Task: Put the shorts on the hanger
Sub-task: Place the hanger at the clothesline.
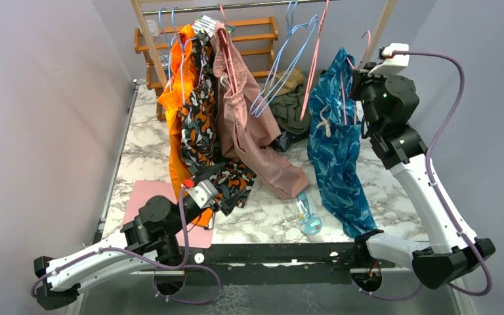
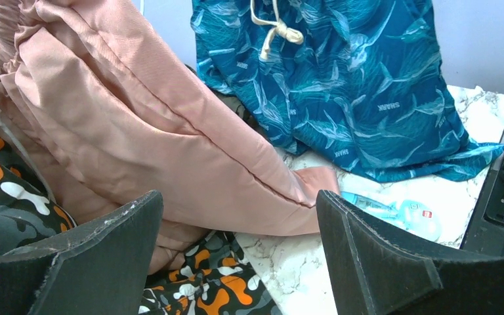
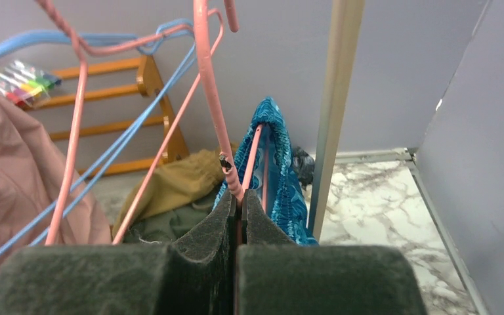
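Note:
The teal leaf-print shorts (image 1: 333, 141) hang at the right of the table, their waist draped over the thin pink hanger (image 1: 343, 98) and their lower end trailing on the marble. My right gripper (image 1: 359, 88) is raised beside the waist. In the right wrist view it (image 3: 237, 197) is shut on the hanger's (image 3: 211, 98) wire just below the hook, with the shorts (image 3: 277, 164) right behind the fingers. My left gripper (image 1: 205, 190) is well above the table at the front left, open and holding nothing. In its view the gripper (image 2: 236, 243) faces the shorts (image 2: 341, 98) and their white drawstring (image 2: 275, 29).
Dusty-pink shorts (image 1: 243, 128) and orange-black patterned shorts (image 1: 197, 125) hang from the rail and spill onto the marble table (image 1: 394, 190). Light blue hangers (image 1: 282, 72) and another pink hanger (image 1: 315, 59) hang mid-rail. A clear bottle (image 1: 307, 213), a pink mat (image 1: 146, 195) and olive clothes (image 1: 292, 105) lie around.

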Controlling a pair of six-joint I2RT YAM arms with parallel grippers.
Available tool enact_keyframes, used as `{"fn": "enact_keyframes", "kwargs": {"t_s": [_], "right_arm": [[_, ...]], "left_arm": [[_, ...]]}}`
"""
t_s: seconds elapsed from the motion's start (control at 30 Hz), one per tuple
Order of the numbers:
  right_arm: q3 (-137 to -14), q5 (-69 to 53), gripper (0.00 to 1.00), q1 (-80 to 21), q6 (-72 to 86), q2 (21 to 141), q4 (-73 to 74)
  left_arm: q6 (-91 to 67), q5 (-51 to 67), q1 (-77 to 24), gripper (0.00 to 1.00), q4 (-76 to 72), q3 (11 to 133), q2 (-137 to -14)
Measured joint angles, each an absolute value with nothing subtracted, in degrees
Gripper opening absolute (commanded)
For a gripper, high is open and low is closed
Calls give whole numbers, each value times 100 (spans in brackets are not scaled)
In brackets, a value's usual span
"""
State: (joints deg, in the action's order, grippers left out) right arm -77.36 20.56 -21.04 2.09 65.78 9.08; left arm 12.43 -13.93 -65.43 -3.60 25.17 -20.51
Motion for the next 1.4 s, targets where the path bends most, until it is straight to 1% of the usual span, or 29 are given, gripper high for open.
{"fn": "enact_keyframes", "kwargs": {"t_s": [0.17,0.53,0.7,1.0,1.4], "right_arm": [[-7725,1800,1,-1868,311,6595,255],[-8842,1658,1,-1861,-49,7142,-327],[-8855,1632,1,-1769,-60,7345,-447],[-8796,1306,1,-1332,405,7723,-670],[-8895,991,1,-1225,537,8082,-958]], "left_arm": [[1170,-1378,-6543,89,-410,2517,-2047],[1157,-1354,-6534,88,-467,2515,-2047],[1157,-1352,-6532,89,-464,2515,-2058],[1135,-1347,-6530,89,-460,2515,-2086],[1135,-1350,-6482,89,-425,2515,-2110]]}}
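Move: I'm holding the pink hanger with the blue shorts by its neck in my right hand. The bare stretch of clothesline where it goes is about 17 cm ahead of that hand, straight on and some 12 cm up. On the rod, level with that stretch, the empty pink hanger's hook is about 12 cm to its left, the blue hangers' hooks some 21 cm to its left, and the wooden post 10 cm to its right. From my left hand that stretch is roughly 36 cm ahead, 38 cm right and 26 cm up. With the fingers staying shut on the hanger's neck, I raise my right hand about 10 cm and tip the fingers up some 15 degrees, bringing the hook up to clothesline height between the empty pink hanger and the post. Then I ease forward about 6 cm towards the rod, sinking roughly 3 cm and keeping the tilt. ##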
